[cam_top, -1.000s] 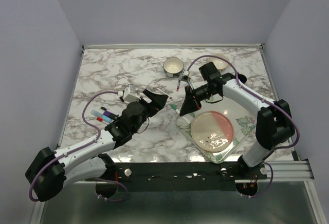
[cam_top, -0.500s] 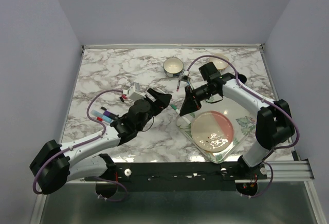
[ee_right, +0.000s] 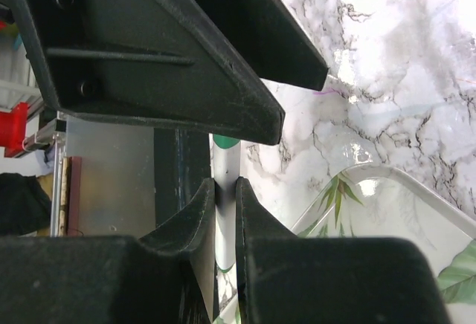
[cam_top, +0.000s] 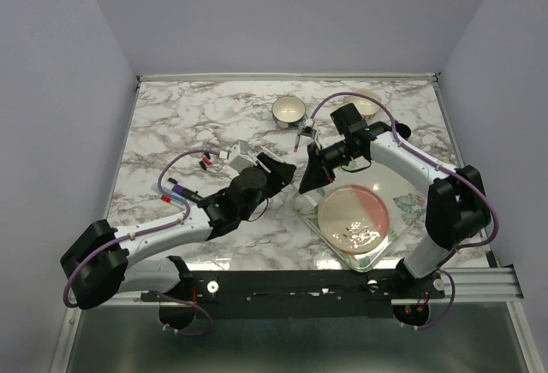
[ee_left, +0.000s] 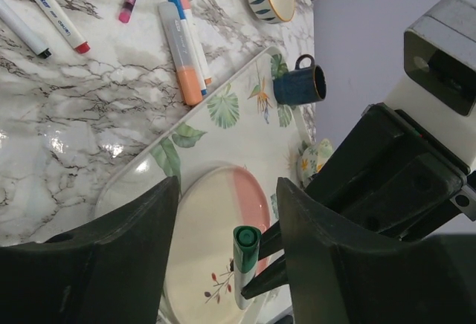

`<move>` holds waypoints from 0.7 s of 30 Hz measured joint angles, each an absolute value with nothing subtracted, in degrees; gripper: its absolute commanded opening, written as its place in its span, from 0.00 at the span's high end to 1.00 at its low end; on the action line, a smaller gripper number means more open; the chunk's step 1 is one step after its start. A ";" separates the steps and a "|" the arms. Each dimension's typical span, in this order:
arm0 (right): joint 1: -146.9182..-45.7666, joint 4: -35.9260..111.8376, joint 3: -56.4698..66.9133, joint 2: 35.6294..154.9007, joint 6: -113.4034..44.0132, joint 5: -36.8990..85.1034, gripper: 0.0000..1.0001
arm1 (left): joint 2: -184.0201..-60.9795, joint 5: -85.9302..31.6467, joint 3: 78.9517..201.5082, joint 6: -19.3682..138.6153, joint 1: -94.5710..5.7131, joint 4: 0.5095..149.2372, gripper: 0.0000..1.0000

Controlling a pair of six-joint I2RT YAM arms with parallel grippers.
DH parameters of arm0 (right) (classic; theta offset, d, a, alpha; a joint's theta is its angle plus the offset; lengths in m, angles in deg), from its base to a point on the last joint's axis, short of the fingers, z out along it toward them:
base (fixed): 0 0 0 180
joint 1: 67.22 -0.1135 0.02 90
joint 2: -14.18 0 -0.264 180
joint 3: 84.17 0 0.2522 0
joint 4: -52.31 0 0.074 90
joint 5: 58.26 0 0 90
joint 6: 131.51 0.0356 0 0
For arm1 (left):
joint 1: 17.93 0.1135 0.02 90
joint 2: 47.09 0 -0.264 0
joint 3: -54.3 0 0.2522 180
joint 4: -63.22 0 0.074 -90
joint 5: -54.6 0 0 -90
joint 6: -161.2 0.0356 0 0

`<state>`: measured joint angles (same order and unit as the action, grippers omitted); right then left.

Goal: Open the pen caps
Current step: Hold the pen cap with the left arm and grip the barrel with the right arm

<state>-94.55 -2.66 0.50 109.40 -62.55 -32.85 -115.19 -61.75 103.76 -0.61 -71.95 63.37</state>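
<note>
My right gripper (ee_right: 224, 190) is shut on the white barrel of a pen (ee_right: 225, 166), holding it in the air above the tray's near-left corner. The pen's green cap (ee_left: 246, 241) points at my left gripper (ee_left: 227, 212). That gripper is open, and its two dark fingers (ee_left: 119, 264) flank the cap with a gap on each side. Seen from above, the left gripper (cam_top: 287, 170) and the right gripper (cam_top: 310, 180) meet nose to nose. More pens with red and dark caps (ee_left: 50, 10) lie on the marble, and purple and blue capped ones (cam_top: 175, 191) lie by the left arm.
A leaf-patterned tray (cam_top: 310, 216) holds a pink and cream plate (cam_top: 354, 216) and a blue mug (ee_left: 299, 86). Orange and blue markers (ee_left: 186, 53) and a pink pen (cam_top: 297, 139) lie behind the tray. Two bowls (cam_top: 288, 111) (cam_top: 366, 102) stand at the back.
My left arm has swung right towards the pen held by the right gripper. Its jaws have narrowed around the green cap. The right arm has stayed still.
</note>
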 measured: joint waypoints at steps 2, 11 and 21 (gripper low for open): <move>-94.55 -2.64 0.52 109.40 -62.46 -32.31 1.00 | -115.63 -61.99 103.92 -1.04 -72.45 63.37 0.44; -94.55 -2.27 0.50 109.40 -61.87 -30.63 0.99 | -117.07 -62.60 104.00 -2.31 -73.59 63.22 0.83; -94.55 -1.55 0.52 109.45 -61.69 -30.12 0.93 | -117.11 -62.89 104.40 -2.05 -73.70 62.37 1.00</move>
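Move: The green cap sits just inside the left hand's open fingers, about 1 cm back and 1 cm right of its hand point, at its height. From the left hand, the red-capped marker on the table lies some 11 cm ahead and 4 cm left, the orange highlighter 8 cm ahead and 9 cm right, both roughly 15 cm below. From the right hand, already holding the barrel, the cap is about 4 cm ahead, 2 cm left and 3 cm above. The left fingers close from about two-thirds open and pinch the green cap between their tips, while that hand eases about 1 cm to the right, dipping nearly as much and then coming most of the way back up. The right hand keeps its grip on the barrel, drifting roughly half a centimetre forward and down. ##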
